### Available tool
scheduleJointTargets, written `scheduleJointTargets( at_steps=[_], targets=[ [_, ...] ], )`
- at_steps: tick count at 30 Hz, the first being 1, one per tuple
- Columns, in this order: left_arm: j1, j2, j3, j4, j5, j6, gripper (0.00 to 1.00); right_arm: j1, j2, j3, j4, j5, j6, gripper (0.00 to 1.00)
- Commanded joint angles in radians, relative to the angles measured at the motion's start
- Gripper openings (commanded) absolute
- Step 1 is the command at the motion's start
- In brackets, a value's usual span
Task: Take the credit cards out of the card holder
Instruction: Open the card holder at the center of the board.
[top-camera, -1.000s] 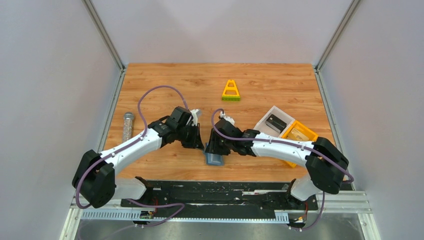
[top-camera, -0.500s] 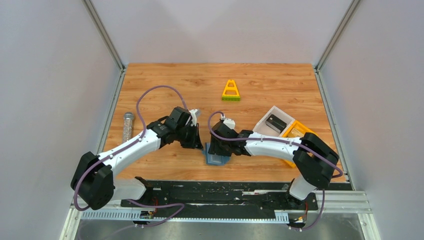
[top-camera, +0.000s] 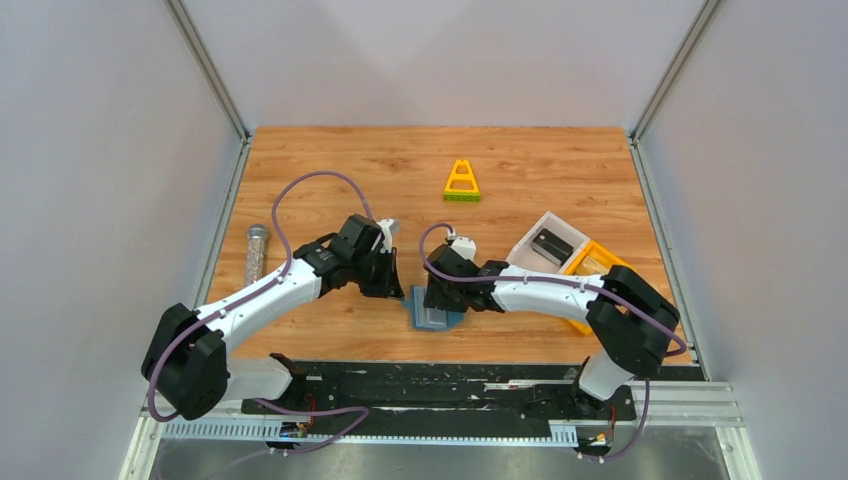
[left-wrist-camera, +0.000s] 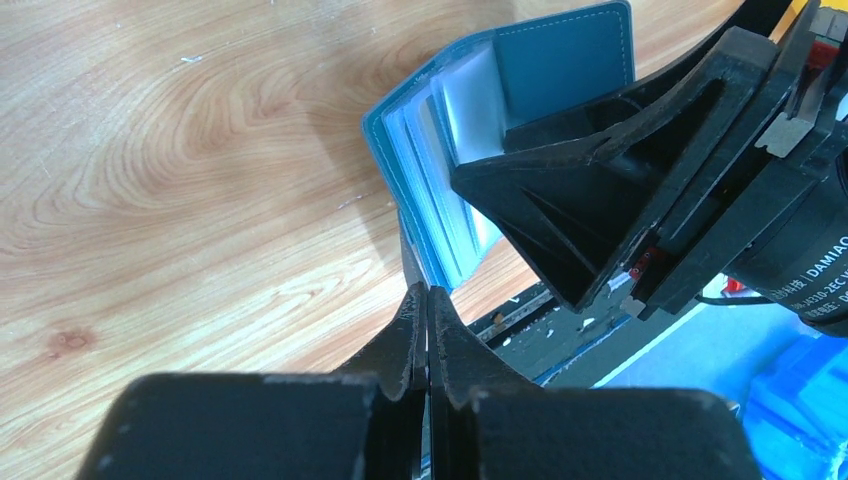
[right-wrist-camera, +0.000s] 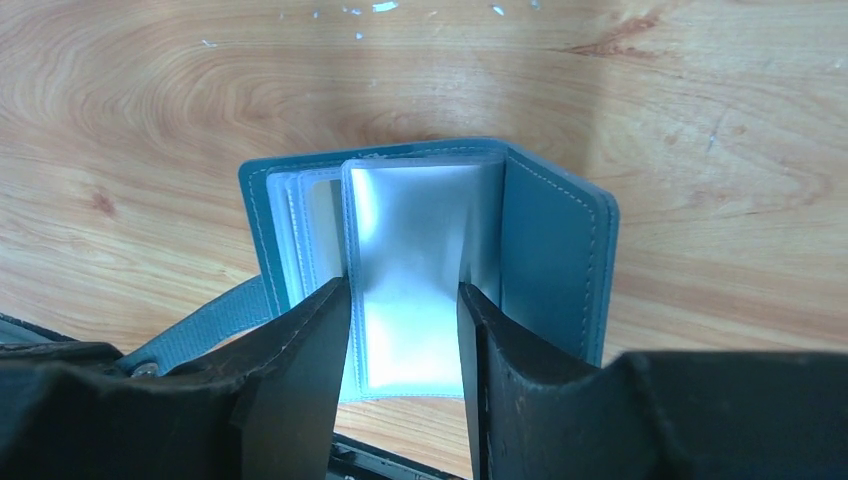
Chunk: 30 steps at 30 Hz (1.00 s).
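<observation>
The slate-blue card holder lies open on the wood near the front edge, with clear sleeves fanned out between its covers. My left gripper is shut, and its tips pinch the holder's thin tab at the left corner. My right gripper hangs directly over the holder, open, its fingers standing either side of the front sleeve. No card shows in the sleeves. A dark grey-black box-like object lies in the white bin.
A yellow bin sits beside the white one at the right. A yellow triangular piece stands toward the back. A silvery microphone lies by the left wall. The black mounting rail runs just in front of the holder.
The right gripper has shifted a little over the card holder, which now lies spread wider. The left gripper has stayed shut and hardly moved.
</observation>
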Motion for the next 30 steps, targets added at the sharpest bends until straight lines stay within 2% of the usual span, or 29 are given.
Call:
scheduleJointTargets(
  at_steps=[1,17,30],
  targets=[
    [-0.003,-0.028,-0.002,0.003,-0.01,0.017,0.0,-0.006,-0.049,-0.014,-0.027,0.036,0.004,0.44],
    [-0.004,-0.02,-0.005,0.003,-0.019,0.018,0.0,-0.022,-0.134,-0.045,-0.134,0.119,0.017,0.45],
    [-0.003,-0.01,-0.002,0.002,-0.02,0.02,0.0,-0.039,-0.229,-0.115,-0.191,0.136,0.029,0.42]
  ],
)
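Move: The right hand is right over the card holder, whose middle is almost directly beneath the fingertips, about 1 cm back, 1 cm right and 2 cm down, its clear sleeves facing up between them. The white tray is roughly 24 cm to the right and 13 cm farther out; the yellow block stands some 29 cm ahead and 6 cm right. From the left hand, shut on the strap, the holder's middle is about 8 cm right, 2 cm back and 4 cm below. With the near fingertip at the left edge of the top clear sleeve, the right hand carries that sleeve over to the right like a page, rising barely 1 cm first and then sweeping about 7 cm towards its own right, tilting some 10 degrees, fingers still half open. The left hand stays put and keeps its pinch on the strap, anchoring the holder's left side. ##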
